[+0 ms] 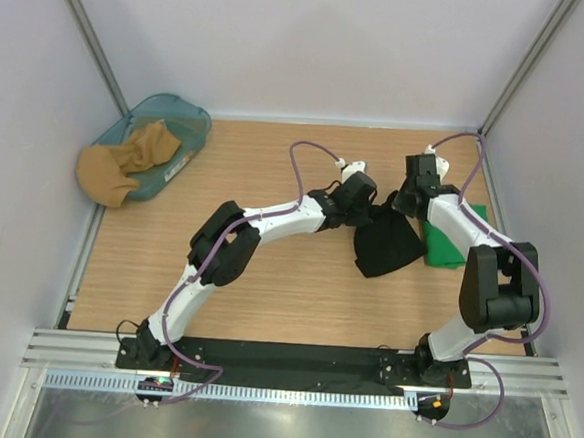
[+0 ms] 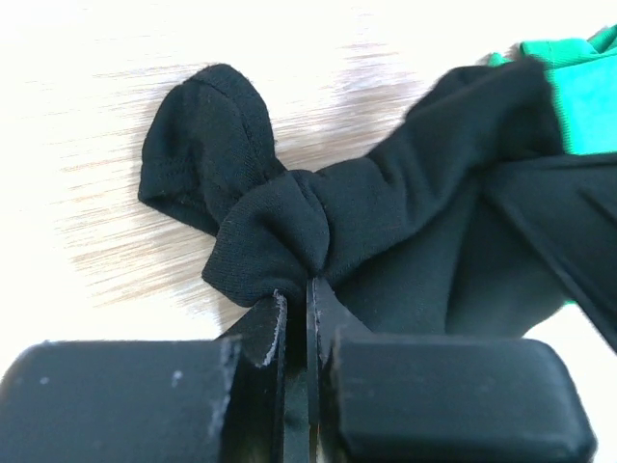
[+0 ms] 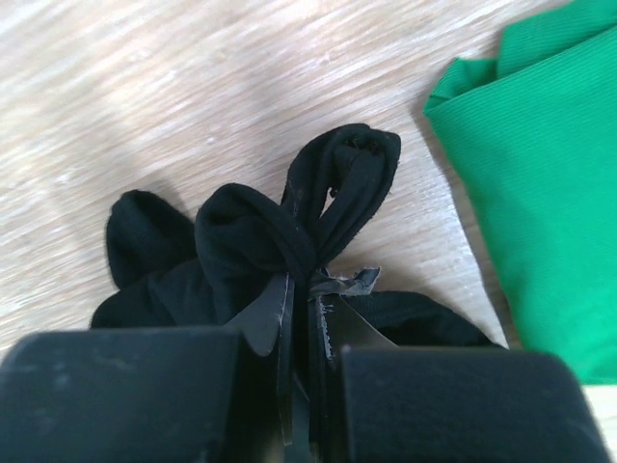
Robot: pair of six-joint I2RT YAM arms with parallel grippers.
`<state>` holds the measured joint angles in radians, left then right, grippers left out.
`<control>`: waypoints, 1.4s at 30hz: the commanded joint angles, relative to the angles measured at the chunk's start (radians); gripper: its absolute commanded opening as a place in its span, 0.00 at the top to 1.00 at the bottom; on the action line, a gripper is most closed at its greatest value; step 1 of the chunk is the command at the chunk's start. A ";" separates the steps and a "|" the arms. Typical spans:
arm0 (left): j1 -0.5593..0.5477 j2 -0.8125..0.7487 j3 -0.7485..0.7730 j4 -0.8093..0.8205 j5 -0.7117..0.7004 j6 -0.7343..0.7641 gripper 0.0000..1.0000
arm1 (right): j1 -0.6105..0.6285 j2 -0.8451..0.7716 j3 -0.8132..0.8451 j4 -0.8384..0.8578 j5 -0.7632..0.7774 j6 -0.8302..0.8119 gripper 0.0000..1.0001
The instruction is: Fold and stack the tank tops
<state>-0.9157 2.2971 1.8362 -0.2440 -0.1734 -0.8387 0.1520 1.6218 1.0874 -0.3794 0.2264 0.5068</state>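
The black tank top (image 1: 386, 244) hangs bunched between both grippers over the right part of the table. My left gripper (image 1: 367, 200) is shut on a pinched fold of its black fabric (image 2: 289, 217); in the left wrist view the left gripper (image 2: 297, 287) has its jaws pressed together on the cloth. My right gripper (image 1: 407, 201) is shut on the black tank top's straps (image 3: 328, 193), which loop out past the right gripper (image 3: 307, 285). The green tank top (image 1: 449, 240) lies folded flat on the table just right of the black one; it also shows as green cloth (image 3: 540, 183).
A teal basket (image 1: 179, 121) with a tan cloth (image 1: 126, 162) spilling over its rim sits at the back left. White walls close in the wooden table (image 1: 226, 164) on three sides.
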 commanded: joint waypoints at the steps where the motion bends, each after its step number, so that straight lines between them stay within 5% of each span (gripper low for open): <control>1: -0.008 -0.057 0.026 0.011 -0.047 -0.016 1.00 | -0.003 -0.065 0.009 -0.010 0.031 0.001 0.99; 20: 0.024 -0.013 0.012 -0.041 -0.068 -0.039 0.98 | -0.011 0.079 0.074 -0.007 -0.065 -0.011 0.99; 23: 0.046 0.012 0.009 -0.046 -0.040 -0.048 0.86 | -0.012 0.104 0.080 -0.007 -0.056 -0.008 0.98; 25: 0.051 0.015 0.003 -0.049 -0.043 -0.045 0.64 | -0.014 0.107 0.072 -0.003 -0.045 -0.007 0.93; 27: 0.052 0.016 -0.002 -0.048 -0.057 -0.042 0.46 | -0.023 0.101 0.062 0.016 -0.045 -0.004 0.70; 29: 0.055 0.019 -0.002 -0.054 -0.060 -0.042 0.35 | -0.029 0.095 0.042 0.031 -0.045 -0.001 0.61; 33: 0.064 0.041 0.023 -0.063 -0.049 -0.039 0.26 | -0.040 0.115 0.057 0.024 -0.021 -0.002 0.43; 42: 0.103 0.125 0.129 -0.094 -0.020 -0.049 0.20 | -0.060 0.245 0.135 0.042 -0.094 -0.020 0.34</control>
<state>-0.8364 2.3810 1.9186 -0.3141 -0.1982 -0.8833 0.0959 1.8374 1.1713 -0.3744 0.1589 0.5014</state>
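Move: Just under the pinched far edge of the black tank top lies its laying spot on the table: about 4 cm ahead, 3 cm left and 6 cm below the left hand; for the right hand, about 2 cm ahead, 1 cm right and 7 cm down. The green tank top's middle is some 14 cm right and 4 cm back of the right hand, and roughly 21 cm right and 4 cm back of the left. Lowering the held edge of the black tank top beside the green one, both hands first linger, then the right sinks about 5 cm towards the table while the left swings some 4 cm forward and 3 cm left, easing down and turning slightly counter-clockwise. Both grippers open wide on the way and let go of the cloth. ##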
